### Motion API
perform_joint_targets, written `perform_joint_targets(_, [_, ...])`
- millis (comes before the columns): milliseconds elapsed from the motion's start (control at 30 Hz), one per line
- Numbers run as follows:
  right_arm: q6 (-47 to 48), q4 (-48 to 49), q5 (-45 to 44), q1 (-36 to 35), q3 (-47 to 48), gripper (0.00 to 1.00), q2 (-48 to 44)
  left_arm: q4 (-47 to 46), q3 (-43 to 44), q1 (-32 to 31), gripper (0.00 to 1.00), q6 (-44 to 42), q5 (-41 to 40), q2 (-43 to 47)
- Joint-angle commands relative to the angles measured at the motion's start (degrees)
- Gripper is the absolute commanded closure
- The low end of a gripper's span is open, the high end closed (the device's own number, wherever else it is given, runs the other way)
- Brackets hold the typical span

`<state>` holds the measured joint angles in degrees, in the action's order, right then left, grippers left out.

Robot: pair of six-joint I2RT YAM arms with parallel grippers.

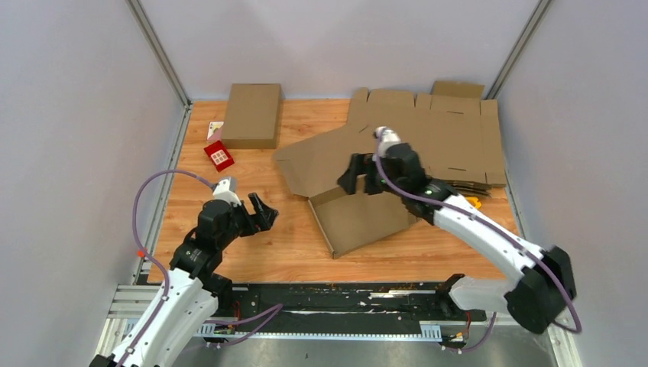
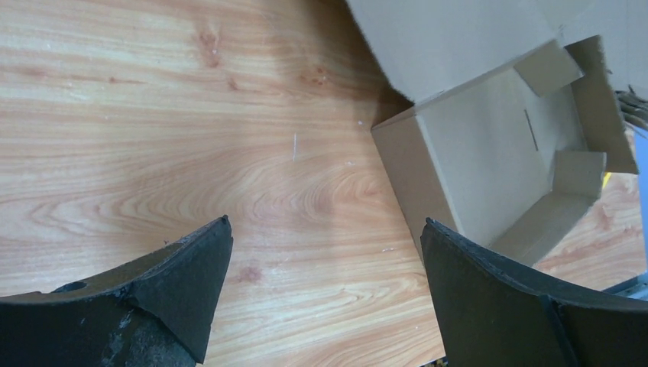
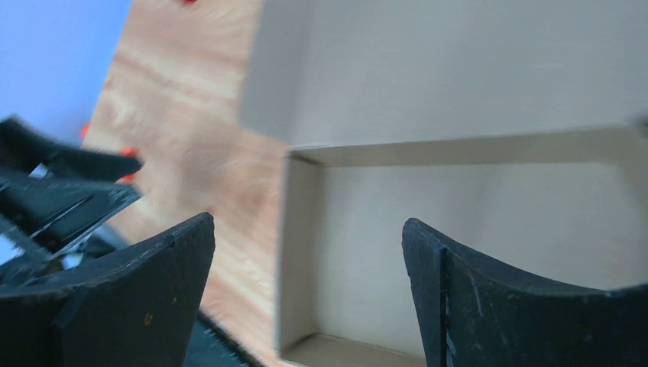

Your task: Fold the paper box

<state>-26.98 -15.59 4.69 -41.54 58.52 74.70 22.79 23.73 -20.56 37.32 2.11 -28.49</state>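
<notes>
A brown cardboard box (image 1: 359,218) lies half folded at the table's middle, its tray walls up and its lid flap (image 1: 317,157) open toward the back left. It shows in the left wrist view (image 2: 489,164) and the right wrist view (image 3: 458,222) as an open tray. My right gripper (image 1: 359,177) is open and hovers over the box's back edge, holding nothing. My left gripper (image 1: 264,214) is open and empty over bare wood, left of the box.
A closed cardboard box (image 1: 252,115) stands at the back left with a small red card (image 1: 218,155) beside it. Flat unfolded cardboard sheets (image 1: 451,130) lie at the back right. Grey walls enclose the table on three sides.
</notes>
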Motion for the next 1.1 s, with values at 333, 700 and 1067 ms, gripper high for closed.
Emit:
perform_joint_targets(333, [7.04, 7.47, -14.38, 12.38, -23.44, 0.11, -21.75, -10.20, -8.51, -0.33, 0.07, 18.17, 5.33, -3.74])
perform_joint_targets(700, [5.18, 9.89, -18.85, 12.32, -26.53, 0.12, -22.91, -12.75, -5.12, -12.30, 0.06, 26.93, -4.17, -7.03])
perform_joint_targets(1067, [3.83, 10.86, -25.05, 12.36, -30.29, 0.12, -30.55, -5.65, 12.28, -26.68, 0.06, 33.19, -19.88, -33.80])
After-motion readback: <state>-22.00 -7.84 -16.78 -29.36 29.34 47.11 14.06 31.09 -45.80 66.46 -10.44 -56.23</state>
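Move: From the left hand the paper box's left wall lies roughly 15 cm right, about level fore and aft and 10 cm below. The lid panel is about 20 cm ahead and 20 cm right of that hand. From the right hand the box's right end flap is some 18 cm right, 5 cm ahead and 15 cm below; the lid panel lies about 16 cm ahead and 6 cm left, the yellow triangle some 34 cm right and about level fore and aft. Sweeping right above the open tray towards its right end flap, the right hand travels about 17 cm, nearly all at once while sinking about 6 cm, then creeps on, its wrist turning some 30 degrees clockwise. The left hand first dips about 6 cm, partly rises again, then heads right about 11 cm to the tray's left wall, fingers tipping down. Both grippers stay open. ##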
